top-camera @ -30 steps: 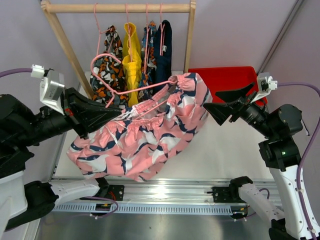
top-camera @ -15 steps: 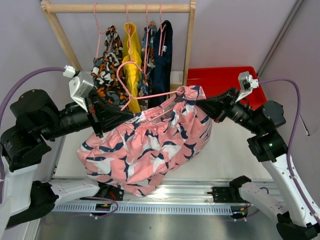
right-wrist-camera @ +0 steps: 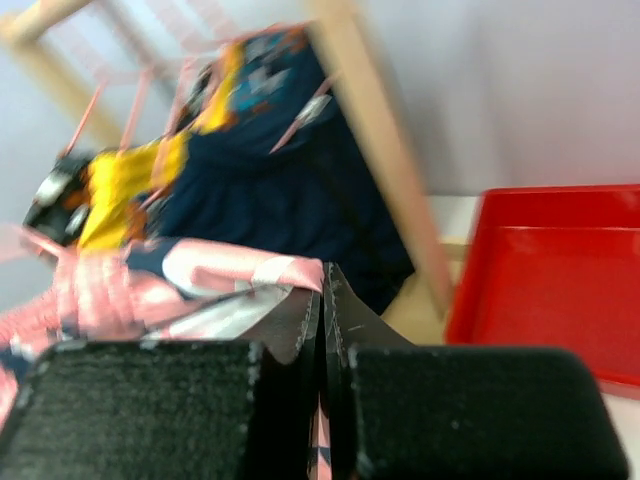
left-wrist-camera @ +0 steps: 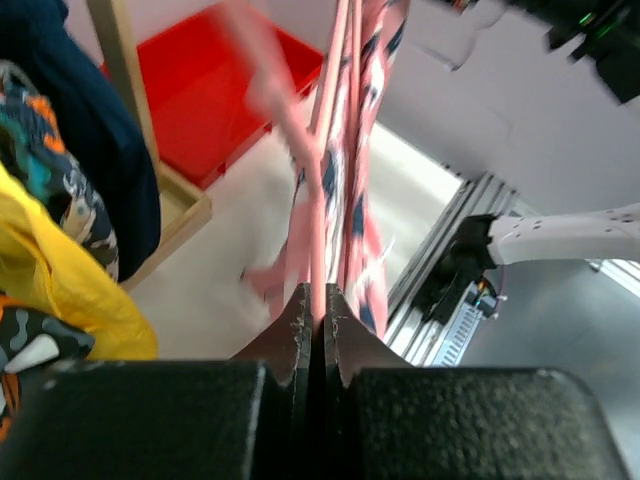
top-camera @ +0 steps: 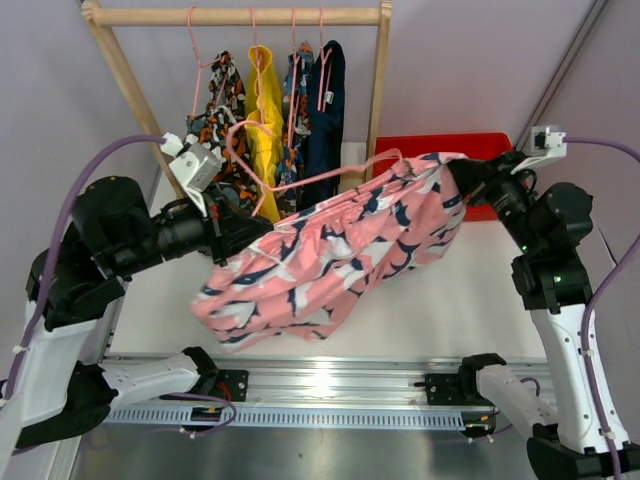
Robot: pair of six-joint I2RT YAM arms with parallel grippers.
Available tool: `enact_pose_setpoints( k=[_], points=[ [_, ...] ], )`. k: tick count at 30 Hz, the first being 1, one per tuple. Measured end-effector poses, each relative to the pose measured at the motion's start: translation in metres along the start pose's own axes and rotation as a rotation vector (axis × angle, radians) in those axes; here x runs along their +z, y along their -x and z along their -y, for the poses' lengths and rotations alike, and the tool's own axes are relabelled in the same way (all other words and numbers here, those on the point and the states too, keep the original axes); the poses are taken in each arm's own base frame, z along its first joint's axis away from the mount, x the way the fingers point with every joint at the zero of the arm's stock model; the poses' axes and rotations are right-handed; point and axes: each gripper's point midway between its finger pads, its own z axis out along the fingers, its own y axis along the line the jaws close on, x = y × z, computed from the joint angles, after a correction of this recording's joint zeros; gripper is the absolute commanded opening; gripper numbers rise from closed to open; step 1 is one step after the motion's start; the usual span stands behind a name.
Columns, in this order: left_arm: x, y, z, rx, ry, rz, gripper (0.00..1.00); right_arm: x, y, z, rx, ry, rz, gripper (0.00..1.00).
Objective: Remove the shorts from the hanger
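Observation:
The pink shorts (top-camera: 330,255) with navy-white marks hang stretched in the air between my two grippers, still hooked over a pink wire hanger (top-camera: 320,180). My left gripper (top-camera: 262,222) is shut on the hanger's wire (left-wrist-camera: 318,250), with the shorts (left-wrist-camera: 360,150) just beyond the fingertips. At the garment's upper right corner my right gripper (top-camera: 450,172) is shut on the pink fabric (right-wrist-camera: 200,280). The cloth enters the shut jaws of the right gripper (right-wrist-camera: 322,300) from the left.
A wooden rack (top-camera: 240,15) at the back holds camouflage shorts (top-camera: 215,110), yellow shorts (top-camera: 265,110), blue-orange print shorts (top-camera: 297,95) and navy shorts (top-camera: 325,110) on pink hangers. A red tray (top-camera: 440,145) lies right of the rack. An aluminium rail (top-camera: 330,385) runs along the near edge.
My right gripper went from wide open to shut on the shorts' corner and pulled it up to the right. The left arm swung right with the hanger, and the shorts stretched out.

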Motion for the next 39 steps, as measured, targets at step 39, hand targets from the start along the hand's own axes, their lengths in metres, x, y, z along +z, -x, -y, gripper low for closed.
enact_pose_setpoints(
  k=[39],
  points=[
    [0.129,-0.014,-0.100,-0.080,0.388,0.158,0.00,0.101,0.192,-0.007,-0.228,-0.031,0.209,0.00]
  ],
)
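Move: The left hand still grips the pink hanger by its near arm, and the right hand the far end of the shorts' waistband. The hanger's free tip lies some 9 cm left of the right hand and 1 cm ahead, about level; from the left hand it is about 14 cm ahead and 21 cm to the right. Navy shorts hang some 14 cm ahead of the right hand, 20 cm left, 8 cm lower; the red tub sits about 20 cm ahead, 11 cm right, 35 cm below. Keeping its pinch on the waistband, the right hand tugs briefly right and forward away from the left, then swings back and left some 20 cm while sinking, and finally sweeps up about 25 cm, forward and right again, hauling the cloth away from the hanger. The left hand sinks slightly, pauses, then carries the gripped hanger forward towards the rack and a little right, turning about 25 degrees counter-clockwise, rising briefly before it dips and ends a little lower. ##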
